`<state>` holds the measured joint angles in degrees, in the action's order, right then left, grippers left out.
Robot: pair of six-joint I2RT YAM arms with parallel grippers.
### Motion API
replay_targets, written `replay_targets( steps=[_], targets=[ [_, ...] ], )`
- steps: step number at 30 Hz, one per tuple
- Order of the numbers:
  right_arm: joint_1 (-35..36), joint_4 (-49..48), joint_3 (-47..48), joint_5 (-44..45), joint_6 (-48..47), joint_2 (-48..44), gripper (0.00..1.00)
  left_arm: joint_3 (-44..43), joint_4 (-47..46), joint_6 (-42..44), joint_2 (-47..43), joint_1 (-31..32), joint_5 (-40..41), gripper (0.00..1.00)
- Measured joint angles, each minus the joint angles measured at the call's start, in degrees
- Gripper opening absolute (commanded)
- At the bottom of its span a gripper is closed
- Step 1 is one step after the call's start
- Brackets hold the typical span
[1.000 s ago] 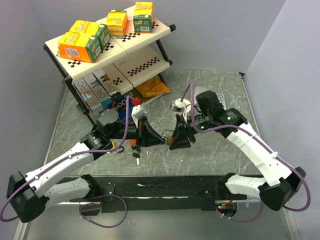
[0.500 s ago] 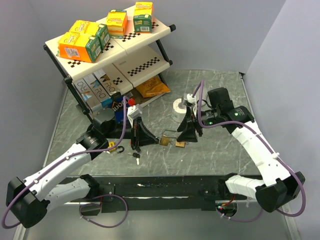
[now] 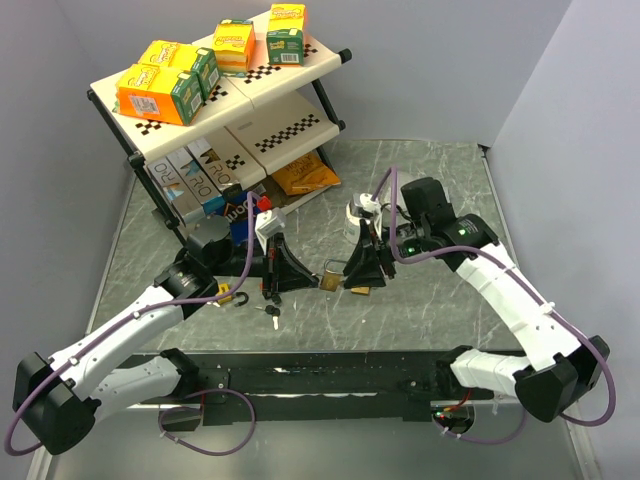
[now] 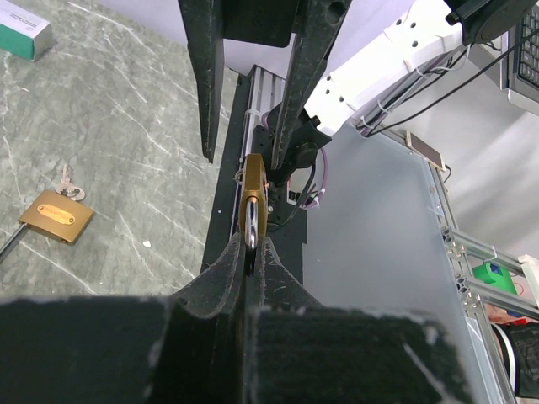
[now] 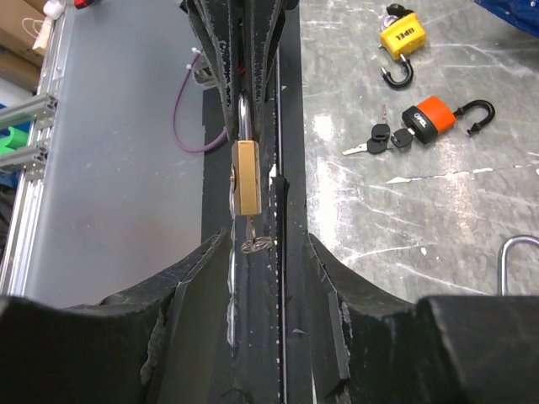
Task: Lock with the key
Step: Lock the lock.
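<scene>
A brass padlock (image 3: 329, 283) hangs in the air over the table's middle, and my left gripper (image 3: 312, 280) is shut on its shackle. In the left wrist view the padlock (image 4: 253, 198) juts out from my left gripper (image 4: 251, 244). The key (image 5: 251, 238) sticks out of the padlock's (image 5: 246, 177) underside, with its ring dangling. My right gripper (image 5: 265, 240) is open, one finger on each side of the key and neither touching it. In the top view the right gripper (image 3: 357, 272) sits just right of the padlock.
A second brass padlock (image 3: 361, 291) with a key lies under the right gripper. A yellow padlock (image 5: 402, 38), an orange padlock (image 5: 431, 118) and loose keys (image 5: 379, 139) lie near the left arm. A shelf rack (image 3: 220, 110) with boxes stands back left, and a white roll (image 3: 356, 212) is behind the right gripper.
The left gripper carried the padlock a little to the left. The right gripper let go, pulled back to the right, then came back toward the key with narrower jaws.
</scene>
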<state>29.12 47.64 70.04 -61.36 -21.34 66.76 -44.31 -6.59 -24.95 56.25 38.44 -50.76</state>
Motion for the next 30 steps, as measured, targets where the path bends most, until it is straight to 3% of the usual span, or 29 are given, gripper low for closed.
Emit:
replay_targets(
  steps=[6, 9, 15, 24, 30],
  targets=[
    [0.13, -0.5, -0.13, -0.63, 0.87, 0.59, 0.43, 0.0, -0.04, 0.0, 0.0, 0.0, 0.02, 0.01],
    [0.55, -0.5, -0.13, -1.09, 1.2, 1.42, 0.35, 0.02, -0.02, 0.0, 0.0, 0.0, 0.04, 0.01],
    [1.77, -0.44, -0.31, -1.62, 1.84, 1.95, 0.0, 0.09, 0.02, 0.04, -0.02, 0.0, 0.04, 0.01],
    [1.05, 2.69, -0.31, -1.99, -1.38, 2.08, 0.0, 1.2, -0.02, 0.46, -0.57, -0.59, -0.17, 0.01],
    [-3.32, 9.51, -0.46, -1.11, -6.64, 2.1, 0.0, 3.08, -2.03, -1.38, -2.95, -5.73, -0.26, 0.01]
  ],
)
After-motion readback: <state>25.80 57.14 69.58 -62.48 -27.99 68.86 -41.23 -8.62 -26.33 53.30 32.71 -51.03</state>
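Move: The key's bow, sticking out of the small brass padlock, lies about 1 cm left and 1 cm back of the right hand, almost between its half-open fingertips, with the padlock's body some 4 cm left and 1 cm back. A larger brass lock lies on the table roughly 13 cm below, 2 cm ahead and 3 cm to the right; the orange lock is about 15 cm left of the right hand and 2 cm ahead, just as low. From the left hand, which holds the padlock by its shackle, the key is some 6 cm to the right at the same height. The right hand eases about 1 cm left and back onto the key and shuts its half-open fingers on it, pinching it, then draws some 2.5 cm right and 2 cm down, away from the padlock. The left hand keeps its grip on the shackle and holds nearly still meanwhile, and only at the end carries the padlock some 2–3 cm left and forward, away from the right hand. ##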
